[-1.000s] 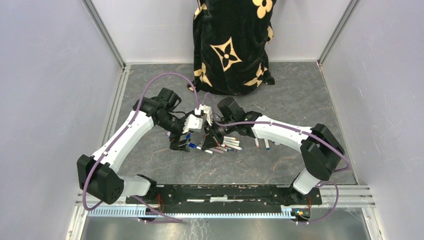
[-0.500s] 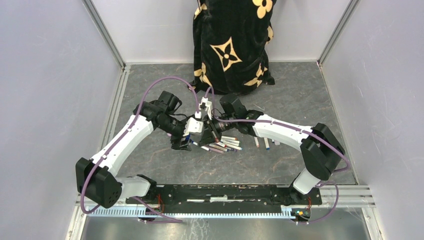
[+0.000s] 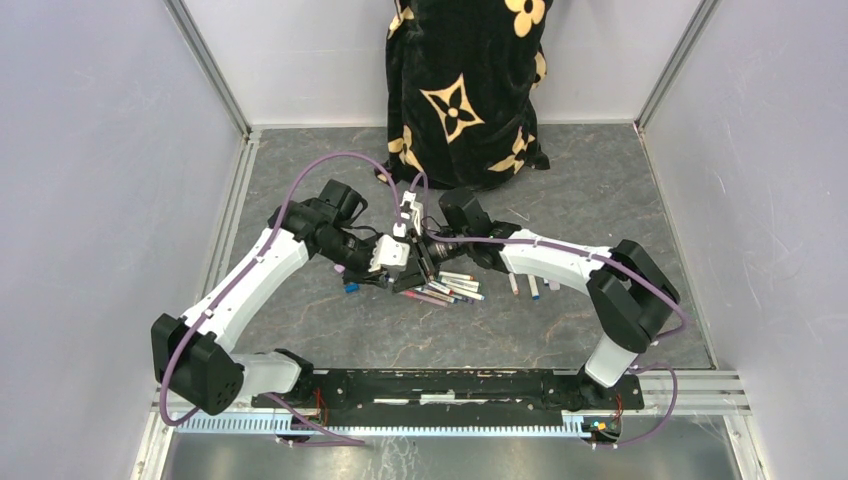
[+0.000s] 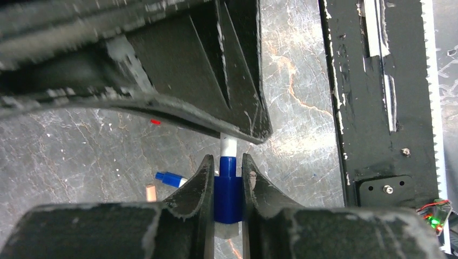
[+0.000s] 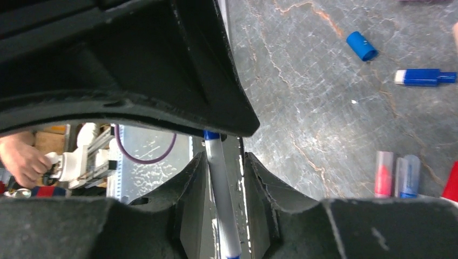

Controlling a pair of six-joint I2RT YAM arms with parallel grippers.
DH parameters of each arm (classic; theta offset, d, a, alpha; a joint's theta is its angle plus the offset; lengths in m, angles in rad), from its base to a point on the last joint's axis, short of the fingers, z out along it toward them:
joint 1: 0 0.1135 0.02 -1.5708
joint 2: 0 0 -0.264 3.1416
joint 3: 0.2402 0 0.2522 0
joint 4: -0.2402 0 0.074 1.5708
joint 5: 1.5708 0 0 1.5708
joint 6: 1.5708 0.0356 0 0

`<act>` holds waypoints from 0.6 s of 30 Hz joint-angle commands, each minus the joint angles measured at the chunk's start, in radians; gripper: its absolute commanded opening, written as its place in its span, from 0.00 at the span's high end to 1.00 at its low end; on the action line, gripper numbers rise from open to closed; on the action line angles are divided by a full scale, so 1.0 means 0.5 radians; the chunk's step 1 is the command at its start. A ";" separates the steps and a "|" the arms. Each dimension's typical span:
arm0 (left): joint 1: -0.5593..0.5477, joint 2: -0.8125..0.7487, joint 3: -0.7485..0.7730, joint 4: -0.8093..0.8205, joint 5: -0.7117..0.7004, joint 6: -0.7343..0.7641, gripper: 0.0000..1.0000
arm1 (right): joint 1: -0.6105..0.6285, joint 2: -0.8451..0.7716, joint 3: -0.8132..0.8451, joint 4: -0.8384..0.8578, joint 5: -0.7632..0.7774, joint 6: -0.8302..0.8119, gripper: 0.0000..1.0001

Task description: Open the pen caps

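Observation:
In the left wrist view my left gripper (image 4: 227,178) is shut on the blue cap (image 4: 228,197) of a white pen (image 4: 229,145), held above the table. The barrel runs on into my right gripper (image 5: 222,181), whose jaws stand open around the white pen barrel (image 5: 221,189) with a gap on one side. In the top view the left gripper (image 3: 392,262) and the right gripper (image 3: 416,260) meet tip to tip at the table's middle. Several pens (image 3: 447,290) lie just right of them. Loose caps lie about: a blue one (image 3: 352,288), another blue one (image 5: 362,46), an orange one (image 4: 150,192).
A black bag with cream flowers (image 3: 465,90) stands at the back. Two more pens (image 3: 524,286) lie under the right forearm. A short blue piece with a white end (image 5: 424,77) lies on the grey table. The black base rail (image 3: 450,385) runs along the near edge.
My left gripper has closed on the blue cap. The right gripper, shut a second ago, has loosened round the barrel. Both wrists have shifted slightly.

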 commanded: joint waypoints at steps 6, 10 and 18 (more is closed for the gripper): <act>-0.087 0.022 0.104 0.012 -0.019 0.004 0.98 | 0.005 0.090 0.036 0.210 -0.107 0.173 0.93; -0.133 0.032 0.108 -0.032 -0.153 0.050 0.98 | -0.031 0.040 -0.002 0.091 -0.067 0.090 1.00; 0.002 0.050 0.192 -0.002 -0.635 0.134 0.98 | -0.177 -0.195 -0.347 -0.251 0.073 -0.182 1.00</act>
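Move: The capped blue pen already bridges the hands. Its cap is in the left fingers, and its middle is about 5 cm to that hand's right. The barrel passes between the right hand's partly open pads, its middle about at the hand point. The pile of pens lies roughly 11 cm right of the right hand, 2 cm back and 12 cm below. A loose blue cap lies some 9 cm left of the left hand, 2 cm back and 12 cm below. Shut the right fingers on the white barrel while nudging that hand slightly left and back, then draw it about 2 cm to the right, sinking a little. Keep the left grip closed on the blue cap; let that hand go roughly 1 cm forward and 1 cm right, tilting about 5 degrees, as the right hand pulls. ##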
